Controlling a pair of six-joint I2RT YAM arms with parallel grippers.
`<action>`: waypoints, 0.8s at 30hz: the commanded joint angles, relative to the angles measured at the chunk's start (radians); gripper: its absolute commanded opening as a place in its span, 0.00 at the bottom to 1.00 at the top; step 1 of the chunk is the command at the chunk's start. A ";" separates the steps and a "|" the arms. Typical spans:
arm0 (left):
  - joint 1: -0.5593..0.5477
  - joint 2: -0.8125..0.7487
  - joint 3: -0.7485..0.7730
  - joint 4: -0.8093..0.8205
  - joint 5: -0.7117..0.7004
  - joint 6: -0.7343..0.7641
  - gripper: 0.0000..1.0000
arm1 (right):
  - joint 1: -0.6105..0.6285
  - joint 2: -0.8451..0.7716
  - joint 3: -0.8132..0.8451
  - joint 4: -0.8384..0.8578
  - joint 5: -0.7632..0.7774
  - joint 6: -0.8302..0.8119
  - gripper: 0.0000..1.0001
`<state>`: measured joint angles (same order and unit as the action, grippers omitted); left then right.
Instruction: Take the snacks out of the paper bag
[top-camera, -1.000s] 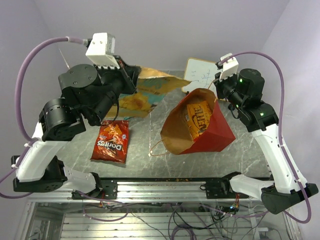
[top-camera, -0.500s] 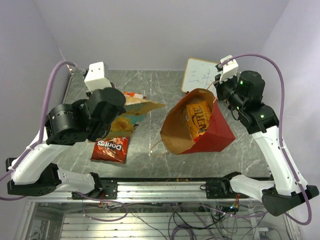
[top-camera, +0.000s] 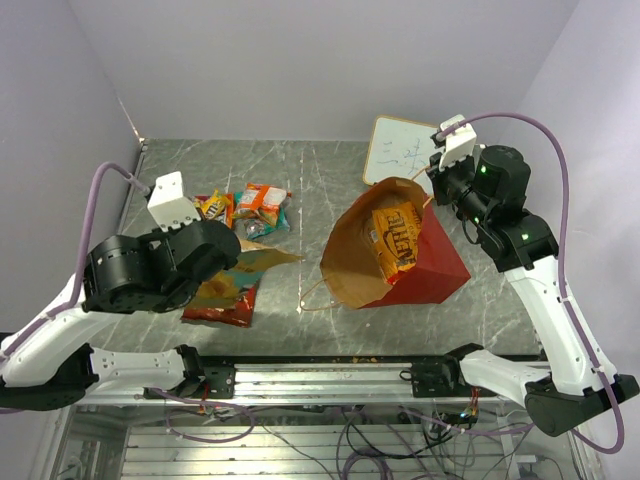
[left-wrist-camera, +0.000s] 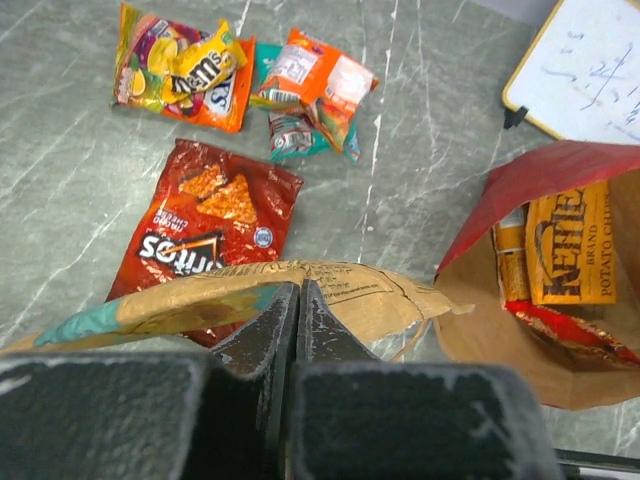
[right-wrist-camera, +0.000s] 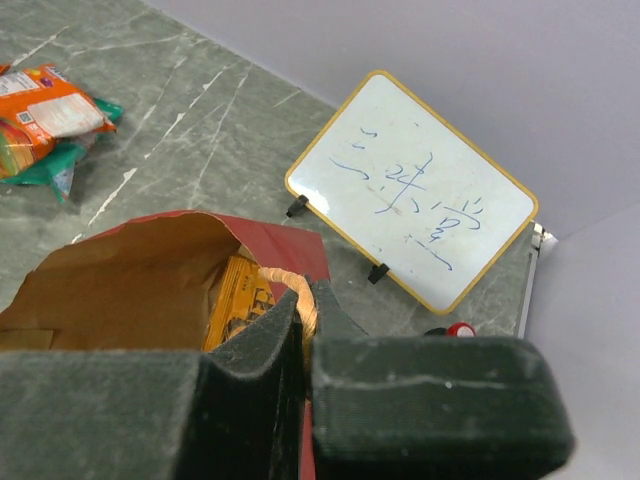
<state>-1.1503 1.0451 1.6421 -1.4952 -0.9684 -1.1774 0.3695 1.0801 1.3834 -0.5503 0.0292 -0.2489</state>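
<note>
The red paper bag (top-camera: 432, 268) leans open toward the left, showing its brown inside. An orange chip bag (top-camera: 395, 238) and a red packet (left-wrist-camera: 570, 330) still sit in it. My right gripper (right-wrist-camera: 305, 295) is shut on the bag's cord handle (right-wrist-camera: 290, 283) at the top rim. My left gripper (left-wrist-camera: 298, 285) is shut on the edge of a large tan-brown chip bag (left-wrist-camera: 350, 290), held over the table left of the paper bag. Under it lies a red Doritos bag (left-wrist-camera: 210, 215). Farther back lie a yellow-orange pack (left-wrist-camera: 190, 70) and an orange-teal pack (left-wrist-camera: 315, 90).
A small whiteboard (top-camera: 395, 150) stands propped behind the paper bag, with a red-capped marker (right-wrist-camera: 460, 329) beside it. The left arm's bulk (top-camera: 160, 270) hangs over the near-left table. Purple walls close in the back and sides.
My left arm has swung back and down toward the near left, carrying the tan-brown chip bag away from the paper bag; the small packs behind it have come into view. The right arm holds still.
</note>
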 joint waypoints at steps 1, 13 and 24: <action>0.004 0.005 -0.046 -0.002 0.031 -0.053 0.07 | 0.000 -0.017 -0.002 0.021 -0.005 -0.006 0.00; 0.130 0.071 -0.187 0.059 0.091 -0.041 0.07 | 0.000 -0.014 -0.009 0.036 0.008 -0.009 0.00; 0.566 0.219 -0.241 0.232 0.328 0.288 0.07 | 0.000 -0.006 0.002 0.036 0.020 -0.040 0.00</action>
<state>-0.6582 1.2316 1.3899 -1.3090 -0.7059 -1.0088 0.3695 1.0836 1.3727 -0.5434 0.0353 -0.2737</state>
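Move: The left hand already holds the gold chip bag pinched by its edge; the spot it is taken to is the red Doritos bag, about 5 cm ahead, 4 cm to the left and 35 cm below. Beyond, on the table, the yellow pouches lie about 26 cm ahead and 11 cm left, the orange-and-teal snacks some 26 cm ahead and 4 cm right. The Doritos lies about 10 cm back, 44 cm left and 37 cm below the right hand. Straight down at first, then down and forward with a little left, the left hand lowers the gold chip bag towards the Doritos, sinking about 12 cm and reaching some 6 cm outwards. The fingers tip some 20 degrees further down and swing somewhat counter-clockwise in the later half, while they stay shut on the bag's edge. ##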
